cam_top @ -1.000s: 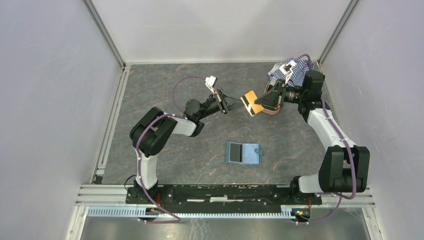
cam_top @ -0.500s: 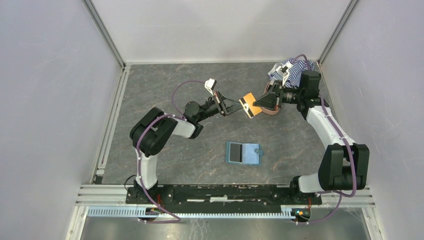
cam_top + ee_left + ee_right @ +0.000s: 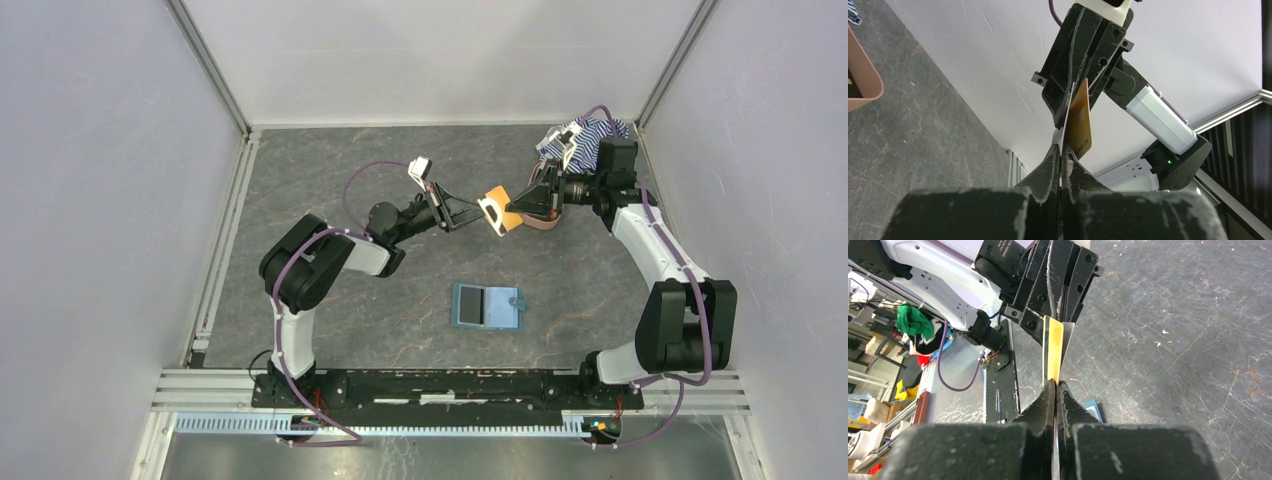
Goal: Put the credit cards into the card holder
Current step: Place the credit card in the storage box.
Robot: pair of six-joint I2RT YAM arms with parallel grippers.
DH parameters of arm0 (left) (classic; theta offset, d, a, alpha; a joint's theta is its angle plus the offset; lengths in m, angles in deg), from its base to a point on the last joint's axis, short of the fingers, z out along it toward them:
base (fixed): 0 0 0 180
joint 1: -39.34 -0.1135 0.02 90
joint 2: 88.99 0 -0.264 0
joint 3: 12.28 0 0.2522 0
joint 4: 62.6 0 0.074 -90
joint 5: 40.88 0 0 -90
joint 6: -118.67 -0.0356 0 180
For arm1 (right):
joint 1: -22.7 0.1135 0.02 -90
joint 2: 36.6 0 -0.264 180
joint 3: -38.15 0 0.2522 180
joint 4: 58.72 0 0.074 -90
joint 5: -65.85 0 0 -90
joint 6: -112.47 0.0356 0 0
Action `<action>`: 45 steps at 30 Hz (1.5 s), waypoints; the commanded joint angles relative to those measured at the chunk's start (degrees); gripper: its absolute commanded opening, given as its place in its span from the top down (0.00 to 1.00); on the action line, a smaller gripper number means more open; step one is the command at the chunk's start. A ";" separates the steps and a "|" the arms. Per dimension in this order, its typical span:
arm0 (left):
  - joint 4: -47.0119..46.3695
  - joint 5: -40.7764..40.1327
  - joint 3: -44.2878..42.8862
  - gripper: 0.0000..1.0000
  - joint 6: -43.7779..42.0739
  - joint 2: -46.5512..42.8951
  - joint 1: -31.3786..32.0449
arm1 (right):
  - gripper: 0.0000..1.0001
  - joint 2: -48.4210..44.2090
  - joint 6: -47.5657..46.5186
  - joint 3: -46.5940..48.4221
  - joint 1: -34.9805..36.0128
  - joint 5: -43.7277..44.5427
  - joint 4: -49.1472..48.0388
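A tan-gold credit card [image 3: 497, 213] hangs edge-on in the air over the back of the table, between my two grippers. My left gripper [image 3: 479, 212] is shut on its left end, and my right gripper [image 3: 514, 207] is shut on its right end. In the left wrist view the card [image 3: 1080, 120] rises from my shut fingertips [image 3: 1064, 150] into the right gripper's fingers [image 3: 1068, 95]. The right wrist view shows the card [image 3: 1053, 347] pinched at my fingertips [image 3: 1056, 385]. The teal card holder [image 3: 487, 306] lies open on the table nearer the bases, with a dark grey card [image 3: 467, 304] on its left half.
A pink case [image 3: 541, 222] sits under the right gripper, with its rim [image 3: 863, 75] showing at the left of the left wrist view. A blue-white striped cloth [image 3: 590, 140] lies in the back right corner. White walls close in the table on three sides.
Both grippers and the card between them have stayed almost in place. The card has turned a little. Both grips have stayed shut.
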 commanded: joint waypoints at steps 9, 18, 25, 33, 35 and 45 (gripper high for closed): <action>-13.27 1.90 -0.38 0.98 2.01 -1.05 -5.02 | 0.95 0.52 -1.17 4.14 -2.47 -2.04 -1.01; -13.28 1.95 1.96 0.98 1.95 -0.06 -5.82 | 1.00 2.99 -5.17 6.40 -2.48 -2.49 4.45; -13.28 4.01 0.10 0.98 2.69 0.28 -5.68 | 1.00 3.47 -7.06 5.65 -1.78 -2.14 4.53; -13.28 11.07 0.08 0.98 3.18 -0.31 -5.58 | 0.24 9.06 -45.03 34.42 2.06 10.48 40.10; -13.30 13.51 0.70 0.98 3.48 -0.57 -5.47 | 0.18 12.61 -53.54 41.01 3.95 12.68 49.17; -13.27 22.93 0.97 0.98 7.02 -0.09 -5.38 | 0.14 16.29 -66.74 43.15 15.58 17.39 61.05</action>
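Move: The orange credit card is pinched between both grippers: its middle is about 3 cm right of the left hand and 2 cm left of the right hand, at their height. The open card holder lies some 16 cm back from the left hand, 2 cm to its right and 23 cm below. From the right hand, the pink box is roughly 5 cm ahead, 9 cm right and 21 cm below. Draw the grippers about 5 cm apart, mainly by taking the left one left and forward with the card still pinched. Then open the right gripper wide and swing it up about 9 cm and forward, arcing down and left past the card's forward side, fingers dipping and wrist rolling some 30 degrees. Bring the left gripper back and down, turning about 10 degrees clockwise. ##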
